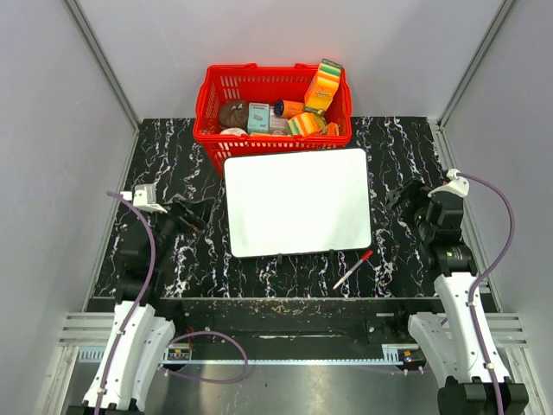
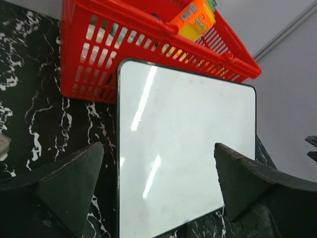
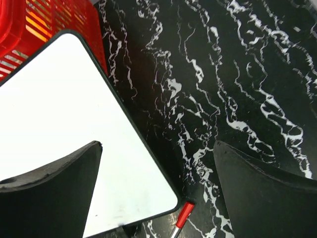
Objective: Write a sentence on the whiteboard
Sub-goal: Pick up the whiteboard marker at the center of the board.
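Observation:
The whiteboard stands tilted on the black marble table, its far edge against the red basket. Its face is blank white, and no sentence shows on it. A marker with a red cap lies on the table just off the board's near right corner. My left gripper hovers open left of the board, and in the left wrist view the whiteboard lies ahead of my left gripper. My right gripper stands open to the board's right. In the right wrist view, my right gripper frames the whiteboard corner and the marker.
A red basket at the back holds sponges, small boxes and other items. Grey walls close in the table on three sides. The marble table shows bare on either side of the board.

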Controlling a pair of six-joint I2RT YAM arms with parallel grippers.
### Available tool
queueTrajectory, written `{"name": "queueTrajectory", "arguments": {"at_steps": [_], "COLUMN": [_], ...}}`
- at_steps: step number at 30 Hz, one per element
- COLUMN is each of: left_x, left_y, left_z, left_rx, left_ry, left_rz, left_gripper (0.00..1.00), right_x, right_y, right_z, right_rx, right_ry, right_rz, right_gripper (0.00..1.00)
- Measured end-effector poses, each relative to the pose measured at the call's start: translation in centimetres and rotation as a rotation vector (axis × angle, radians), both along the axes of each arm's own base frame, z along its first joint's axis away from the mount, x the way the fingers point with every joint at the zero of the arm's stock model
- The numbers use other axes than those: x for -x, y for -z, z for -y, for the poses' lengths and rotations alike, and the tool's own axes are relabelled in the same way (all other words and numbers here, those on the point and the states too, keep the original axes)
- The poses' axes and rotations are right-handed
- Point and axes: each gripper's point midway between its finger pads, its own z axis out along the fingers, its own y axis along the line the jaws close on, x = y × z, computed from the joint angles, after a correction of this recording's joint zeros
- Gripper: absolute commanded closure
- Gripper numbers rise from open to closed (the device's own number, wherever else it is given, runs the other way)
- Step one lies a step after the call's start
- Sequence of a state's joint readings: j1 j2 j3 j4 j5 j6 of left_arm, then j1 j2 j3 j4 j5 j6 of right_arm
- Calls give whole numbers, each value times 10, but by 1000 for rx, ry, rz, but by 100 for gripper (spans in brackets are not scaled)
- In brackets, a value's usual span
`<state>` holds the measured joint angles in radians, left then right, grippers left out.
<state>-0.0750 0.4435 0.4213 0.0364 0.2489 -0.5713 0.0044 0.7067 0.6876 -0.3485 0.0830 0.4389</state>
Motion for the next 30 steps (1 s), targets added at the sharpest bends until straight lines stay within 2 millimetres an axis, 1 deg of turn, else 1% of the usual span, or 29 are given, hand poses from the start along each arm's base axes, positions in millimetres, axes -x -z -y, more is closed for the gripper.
{"name": "queueTrajectory", "arguments": {"at_steps": [2, 4, 7, 10, 13, 15, 16, 17, 20, 23, 25, 27, 28, 30], "left_x": [0, 1, 7, 25, 47, 57, 63, 66, 79, 98, 110, 121, 127, 141], "left_y": [7, 16, 24, 28, 29, 27, 33, 37, 63, 95, 111, 123, 129, 141], "left_z": [6, 16, 43, 89, 136, 167, 185, 197, 240, 281, 309, 338, 349, 371], "left_rx": [-9, -27, -60, -116, -196, -245, -280, -306, -422, -556, -640, -697, -722, -762], "left_ry": [36, 94, 211, 378, 519, 588, 620, 635, 670, 703, 715, 716, 720, 735], "left_rz": [-30, -79, -128, -174, -213, -220, -238, -249, -300, -341, -351, -337, -332, -321], "left_gripper": [1, 1, 1, 1, 1, 1, 1, 1, 1, 1, 1, 1, 2, 11], "right_x": [1, 2, 4, 5, 8, 9, 9, 10, 10, 10, 10, 9, 9, 10], "right_y": [5, 10, 15, 20, 26, 29, 31, 32, 34, 36, 38, 42, 44, 49], "right_z": [-3, -6, -9, -10, -11, -12, -12, -13, -13, -13, -12, -12, -12, -11], "right_rx": [-12, -23, -32, -34, -36, -37, -37, -38, -38, -38, -38, -38, -39, -39], "right_ry": [-15, -26, -41, -44, -51, -56, -58, -59, -59, -58, -57, -54, -53, -47], "right_rz": [-17, -34, -48, -64, -83, -93, -97, -100, -109, -117, -126, -139, -145, -161], "right_gripper": [0, 0, 0, 1, 0, 0, 0, 0, 0, 0, 0, 0, 0, 0]}}
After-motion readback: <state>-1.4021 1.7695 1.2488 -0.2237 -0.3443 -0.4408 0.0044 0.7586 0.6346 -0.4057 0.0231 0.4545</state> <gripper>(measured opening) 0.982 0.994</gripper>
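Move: The marker lies on the dark table off the whiteboard's near right corner: from the left hand about 38 cm right, 10 cm back and 23 cm lower. The whiteboard's middle is some 22 cm to the left hand's right and 8 cm ahead, with its right-hand black clip about 32 cm right and 5 cm back, all about as low. From the right hand, the marker is about 5 cm left, 14 cm back and 20 cm below. Towards the marker, still lying free on the table, the left hand sweeps fast to the right, about 37 cm, drawing back and sinking some 14 cm each, with most of the drop in the second half. It swings clockwise about 40 degrees, its left side rolling up and its open fingers tipping down, without touching the marker. The right hand sinks about 5 cm, tipping slightly down and staying open. ##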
